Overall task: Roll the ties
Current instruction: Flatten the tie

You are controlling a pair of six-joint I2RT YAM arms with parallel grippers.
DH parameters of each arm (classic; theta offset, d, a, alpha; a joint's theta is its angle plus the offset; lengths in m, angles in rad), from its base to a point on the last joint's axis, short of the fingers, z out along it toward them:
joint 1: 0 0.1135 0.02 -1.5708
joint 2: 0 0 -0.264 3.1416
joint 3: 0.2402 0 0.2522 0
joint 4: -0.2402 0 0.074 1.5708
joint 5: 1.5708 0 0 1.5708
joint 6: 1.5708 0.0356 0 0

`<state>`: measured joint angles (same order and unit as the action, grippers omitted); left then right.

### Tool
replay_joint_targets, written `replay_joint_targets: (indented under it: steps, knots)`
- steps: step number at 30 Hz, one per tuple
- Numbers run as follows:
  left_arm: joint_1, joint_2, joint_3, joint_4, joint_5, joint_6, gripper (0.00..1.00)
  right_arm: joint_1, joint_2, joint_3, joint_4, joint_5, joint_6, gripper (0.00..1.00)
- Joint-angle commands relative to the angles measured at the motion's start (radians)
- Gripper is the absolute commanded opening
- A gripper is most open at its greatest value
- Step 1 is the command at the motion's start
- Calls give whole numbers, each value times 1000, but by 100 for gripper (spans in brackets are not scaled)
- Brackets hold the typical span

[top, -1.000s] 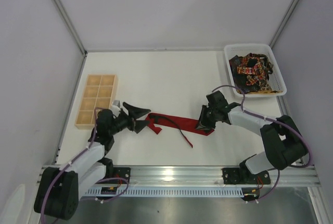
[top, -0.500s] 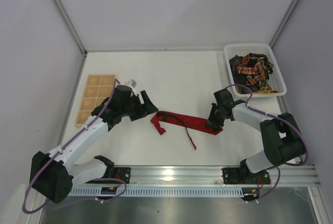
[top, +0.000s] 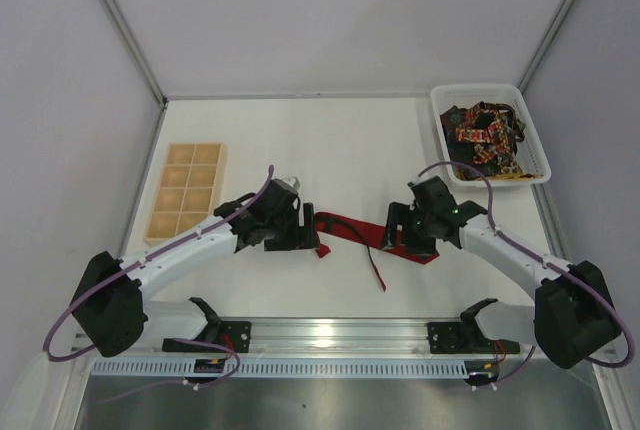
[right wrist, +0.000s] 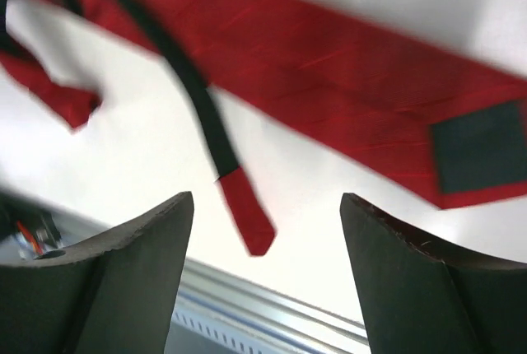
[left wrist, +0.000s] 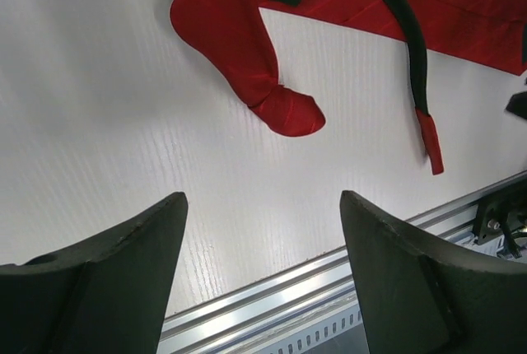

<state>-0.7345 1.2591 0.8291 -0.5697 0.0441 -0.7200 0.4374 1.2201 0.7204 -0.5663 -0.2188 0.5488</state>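
Note:
The plain red tie (top: pixel 345 228) lies crumpled on the white table between my grippers, its narrow tail (top: pixel 379 272) trailing toward the front edge. My left gripper (top: pixel 303 238) is open and empty just above the tie's folded left end (left wrist: pixel 247 49); in the left wrist view the gripper (left wrist: pixel 262 206) frames bare table. My right gripper (top: pixel 397 237) is open and empty over the wide right end (right wrist: pixel 329 74); in the right wrist view the gripper (right wrist: pixel 268 202) has the tail's red tip (right wrist: pixel 247 218) between its fingers, lower down. The dark patterned ties (top: pixel 485 138) lie heaped in a tray.
A white tray (top: pixel 440 110) stands at the back right. A wooden compartment box (top: pixel 185 190) sits at the left. The metal rail (top: pixel 330 330) runs along the table's front edge. Grey walls enclose the sides and back.
My left gripper swung from near the wooden box to the right and down over the tie's left end. The tie's left end bunched rightward. My right gripper shifted slightly left over the wide end.

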Motion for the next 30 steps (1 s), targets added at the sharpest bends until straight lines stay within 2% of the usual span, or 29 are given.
replay_joint_targets:
  steps: [1, 6, 13, 16, 17, 18, 19, 21, 22, 23, 26, 30]
  knots:
    - [-22, -6, 31, -2, -15, -27, 80, 130, 36, 2, 23, -71, 16, 78]
    - [-23, -13, 28, 14, -4, -52, 80, 279, 125, -21, 0, 93, 68, 74]
    - [-28, 31, 30, 25, -1, -70, 81, 334, 136, -61, 0, 108, 112, 64]
    - [-32, 57, 19, 50, -4, -96, 81, 336, 122, -85, -4, 122, 112, 53]
    - [-32, 81, 16, 60, 2, -114, 81, 334, 118, -88, -3, 128, 111, 40]
    - [-32, 91, 15, 68, 7, -124, 81, 330, 117, -87, -6, 139, 111, 33]
    - [-32, 103, 13, 79, 11, -139, 81, 327, 114, -76, -13, 141, 108, 21]
    - [-32, 134, 18, 99, 11, -154, 81, 311, 105, -62, -24, 142, 97, 17]
    - [-34, 143, 21, 105, 13, -170, 81, 305, 96, -53, -30, 141, 89, 10]
    - [-34, 157, 25, 120, 14, -177, 81, 294, 94, -38, -32, 138, 80, 8]
    - [-36, 178, 31, 151, 13, -202, 81, 241, 99, -6, -56, 121, 33, 3]
    - [-36, 241, 45, 157, -6, -239, 82, 187, 124, 45, -64, 67, -47, 3]
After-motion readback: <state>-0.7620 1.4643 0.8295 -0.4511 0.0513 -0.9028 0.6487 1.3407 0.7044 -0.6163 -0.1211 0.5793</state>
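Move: The red tip of the tie's dark strap lies about 8 cm back from the open right hand, 4 cm to its left and 6 cm below. The tie's dark-patched end is some 6 cm to that hand's right and 1 cm back; the folded red flap is roughly 17 cm to its left, level with it. From the left hand the strap tip is about 17 cm right, 6 cm back and 8 cm down. The right swings back 7 cm and down, pinches the strap tip, draws it forward; left sinks 4 cm. ##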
